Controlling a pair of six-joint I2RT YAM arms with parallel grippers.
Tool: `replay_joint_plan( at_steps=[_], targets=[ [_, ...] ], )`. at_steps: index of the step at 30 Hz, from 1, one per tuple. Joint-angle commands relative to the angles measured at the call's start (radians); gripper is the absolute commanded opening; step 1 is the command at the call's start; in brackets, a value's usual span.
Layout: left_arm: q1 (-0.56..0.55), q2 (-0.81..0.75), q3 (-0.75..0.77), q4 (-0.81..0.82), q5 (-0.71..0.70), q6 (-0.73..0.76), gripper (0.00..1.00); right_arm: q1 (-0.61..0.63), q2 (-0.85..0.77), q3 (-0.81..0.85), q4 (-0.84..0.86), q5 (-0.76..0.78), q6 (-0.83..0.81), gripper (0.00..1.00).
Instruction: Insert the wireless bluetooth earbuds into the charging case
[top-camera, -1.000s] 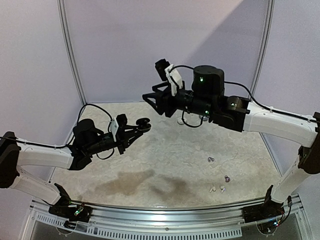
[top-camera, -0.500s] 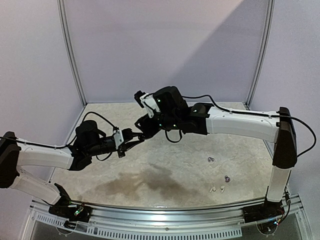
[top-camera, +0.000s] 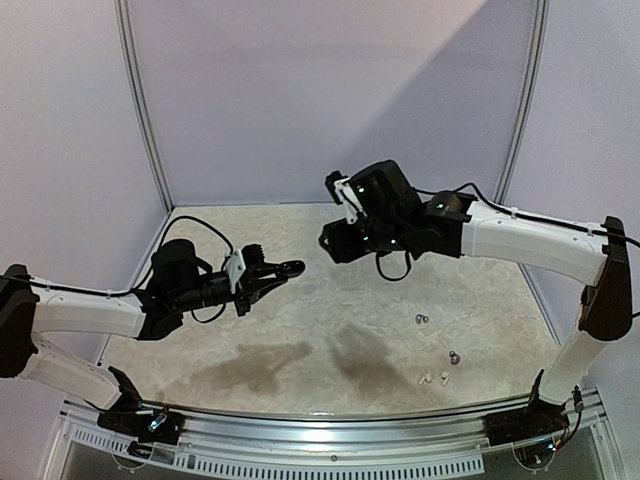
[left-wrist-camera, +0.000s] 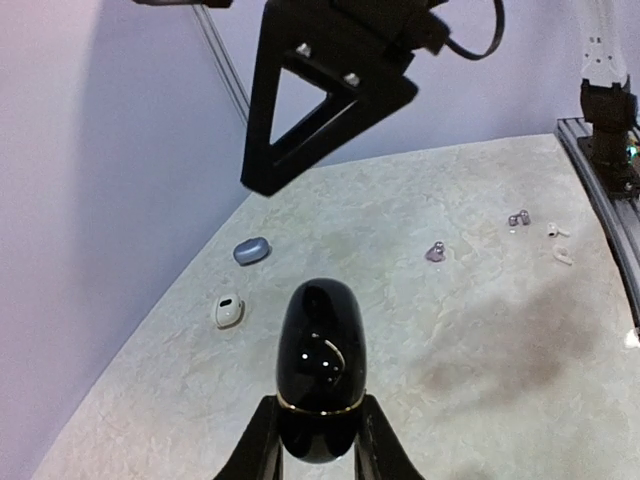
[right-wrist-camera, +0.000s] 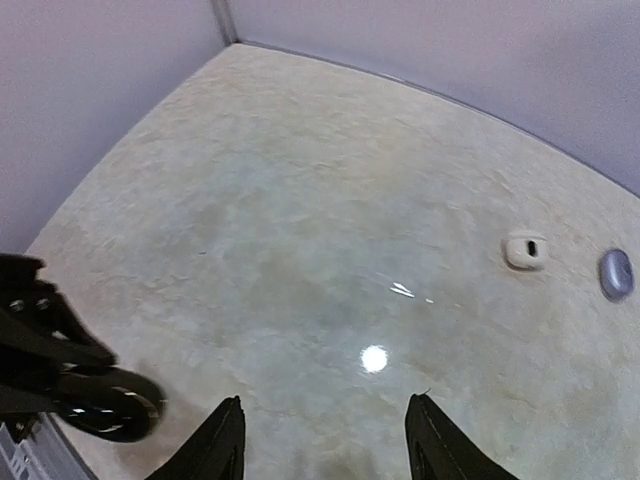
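My left gripper (left-wrist-camera: 318, 432) is shut on a glossy black oval charging case (left-wrist-camera: 320, 360), closed and held above the table. From above, the left gripper (top-camera: 268, 273) carries the case (top-camera: 291, 267) at centre left. My right gripper (top-camera: 334, 246) hovers up and to the right of it, open and empty (right-wrist-camera: 323, 408); one of its fingers (left-wrist-camera: 320, 95) shows in the left wrist view. Earbuds lie on the table at the right: a dark pair (top-camera: 421, 320), a purplish one (top-camera: 453, 357) and a white stemmed pair (top-camera: 432, 379).
A blue-grey case (left-wrist-camera: 251, 250) and a small white case (left-wrist-camera: 228, 310) lie near the back wall, both shut; the same white case (right-wrist-camera: 526, 250) and blue-grey case (right-wrist-camera: 615, 272) show in the right wrist view. Walls enclose the table on three sides.
The right gripper came down beside the left gripper's case, then drew back to the right. The left gripper has kept hold of the case and shifted slightly.
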Motion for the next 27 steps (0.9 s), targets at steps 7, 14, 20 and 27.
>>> replay_joint_plan(
  at_steps=[7,14,20,27],
  targets=[
    [-0.008,0.085,0.198,-0.335,-0.055,-0.263,0.0,-0.39,-0.001,-0.036,-0.299,-0.065,0.131,0.82],
    [0.062,0.295,0.472,-0.647,-0.031,-0.35,0.0,-0.588,0.236,0.194,-0.263,-0.217,-0.109,0.89],
    [0.14,0.544,0.759,-0.818,0.07,-0.466,0.0,-0.665,0.575,0.545,-0.354,-0.306,-0.296,0.88],
    [0.204,0.727,0.903,-0.784,0.143,-0.621,0.0,-0.697,0.811,0.791,-0.356,-0.298,-0.401,0.88]
  ],
)
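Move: Well out from the right hand, the blue case lies about 31 cm ahead, 20 cm to its right and 23 cm below. The white case sits some 12 cm to the left of the blue one and 3 cm nearer. The shut black case, in the left fingers, is about 10 cm left of the right hand, 5 cm back and 3 cm lower. From the left hand the blue case is roughly 36 cm ahead, 32 cm right and 19 cm below. Swinging clear of the black case, the right hand sweeps right and forward, then straight on forward and down to hover short of the blue case, about 37 cm in all, its empty fingers spreading from half to nearly full open. Keeping its grip on the black case, the left hand carries it about 16 cm forward and 8 cm down, rolling and tipping some 50 degrees. ##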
